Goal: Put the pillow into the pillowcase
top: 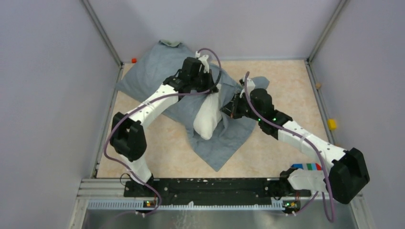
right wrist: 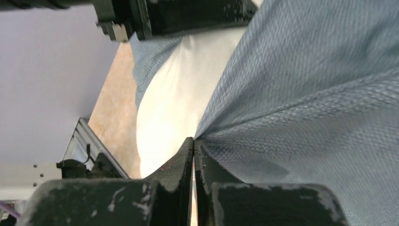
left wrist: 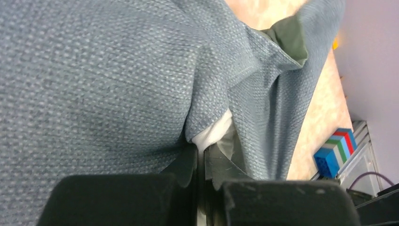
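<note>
The grey-blue pillowcase (top: 148, 76) lies crumpled across the back middle of the table. The white pillow (top: 207, 119) sticks out of its folds toward the front. My left gripper (top: 213, 90) is at the pillow's far end. In the left wrist view the left gripper (left wrist: 203, 148) is shut, white pillow (left wrist: 214, 134) cloth is pinched at its tips, and the pillowcase (left wrist: 94, 70) is bunched around both fingers. My right gripper (top: 225, 110) is beside the pillow's right edge. In the right wrist view the right gripper (right wrist: 194, 140) is shut on a gathered fold of pillowcase (right wrist: 306, 94), with the pillow (right wrist: 174, 94) bulging just left of it.
A striped coloured block (top: 307, 166) sits near the right arm's base, also seen as the block (left wrist: 336, 150) in the left wrist view. A yellow piece (top: 331, 124) lies by the right wall and a red one (top: 134, 60) in the back left corner. Walls enclose the table.
</note>
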Available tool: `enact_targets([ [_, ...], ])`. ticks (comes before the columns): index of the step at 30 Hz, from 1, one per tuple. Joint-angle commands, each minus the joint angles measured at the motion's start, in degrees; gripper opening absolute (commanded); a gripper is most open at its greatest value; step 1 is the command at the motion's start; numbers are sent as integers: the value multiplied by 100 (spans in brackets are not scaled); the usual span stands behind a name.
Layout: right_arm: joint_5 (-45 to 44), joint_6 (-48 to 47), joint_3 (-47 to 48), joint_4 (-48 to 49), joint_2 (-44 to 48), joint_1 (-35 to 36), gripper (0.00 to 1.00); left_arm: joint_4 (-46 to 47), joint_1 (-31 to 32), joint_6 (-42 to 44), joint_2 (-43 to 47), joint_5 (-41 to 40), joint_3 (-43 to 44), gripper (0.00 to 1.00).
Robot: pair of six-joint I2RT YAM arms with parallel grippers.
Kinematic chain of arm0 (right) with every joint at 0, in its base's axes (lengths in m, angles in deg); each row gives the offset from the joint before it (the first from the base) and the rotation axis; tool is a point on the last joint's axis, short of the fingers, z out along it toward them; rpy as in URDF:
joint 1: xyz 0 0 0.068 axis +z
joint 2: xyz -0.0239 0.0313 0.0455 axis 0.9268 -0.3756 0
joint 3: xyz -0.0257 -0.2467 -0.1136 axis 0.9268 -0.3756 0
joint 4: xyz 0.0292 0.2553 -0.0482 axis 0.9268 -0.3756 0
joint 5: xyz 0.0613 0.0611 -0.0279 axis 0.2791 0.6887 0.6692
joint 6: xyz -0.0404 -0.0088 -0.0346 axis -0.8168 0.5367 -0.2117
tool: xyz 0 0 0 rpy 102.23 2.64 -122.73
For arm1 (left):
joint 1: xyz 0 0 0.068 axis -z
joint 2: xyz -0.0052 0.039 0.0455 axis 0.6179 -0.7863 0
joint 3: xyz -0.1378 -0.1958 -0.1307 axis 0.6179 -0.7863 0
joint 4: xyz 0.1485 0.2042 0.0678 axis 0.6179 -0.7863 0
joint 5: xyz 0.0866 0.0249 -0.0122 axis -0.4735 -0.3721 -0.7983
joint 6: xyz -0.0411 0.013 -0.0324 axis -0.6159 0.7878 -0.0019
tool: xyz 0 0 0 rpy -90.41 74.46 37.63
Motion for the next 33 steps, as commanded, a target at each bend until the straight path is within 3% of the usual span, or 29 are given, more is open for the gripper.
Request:
enact_targets([
  [1, 140, 28, -63, -157, 59, -273, 0, 334, 30, 5, -643, -135, 720, 0],
  [4, -306, 63, 53, -604, -6, -566, 0, 233, 162, 192, -952, -9, 649, 11],
  [9, -1069, 7, 206, -1167, -243, -652, 0, 58, 440, 675, -511, -240, 438, 56],
  [14, -1458, 338, -69, -1250, -219, -729, 0, -487, 712, 882, 316, -476, 315, 82],
  [20, -1240, 529, -413, -937, -151, -739, 1, -1368, 1562, 1013, 921, -1859, -346, 98],
  [26, -1116, 819, -641, -596, -252, -601, 30, -1355, 2083, 587, 956, -2640, -1210, 99],
  [30, -1385, 1051, -802, -364, -329, -520, 39, -1364, 2212, 345, 396, -3350, -1167, 99],
  [33, -1634, 1274, -997, -68, -495, -517, 41, -1357, 2215, 176, 20, -3990, -914, 99],
])
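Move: My left hand still pinches bunched pillow and pillowcase. The pillow's loose end, its next target, hangs some 13 cm back, 4 cm left and 13 cm below it; the bulk of the filled case lies about 27 cm left, 9 cm forward and 12 cm lower. From my shut right hand, the case's open edge is roughly 5 cm forward, 4 cm right and 12 cm down; the pillow end is about 3 cm back, 10 cm left and 14 cm down. My left hand pokes slightly forward and right, dips about 4 cm and opens wide to let go of the bunch. It then lifts and swings back over the pillow, and sinks with open fingers around its exposed part, rolling some 30 degrees, left side up. My right hand goes down 10 cm and right, a little forward, turning clockwise and tipping down towards the case's edge, and parts its fingers near the end. ##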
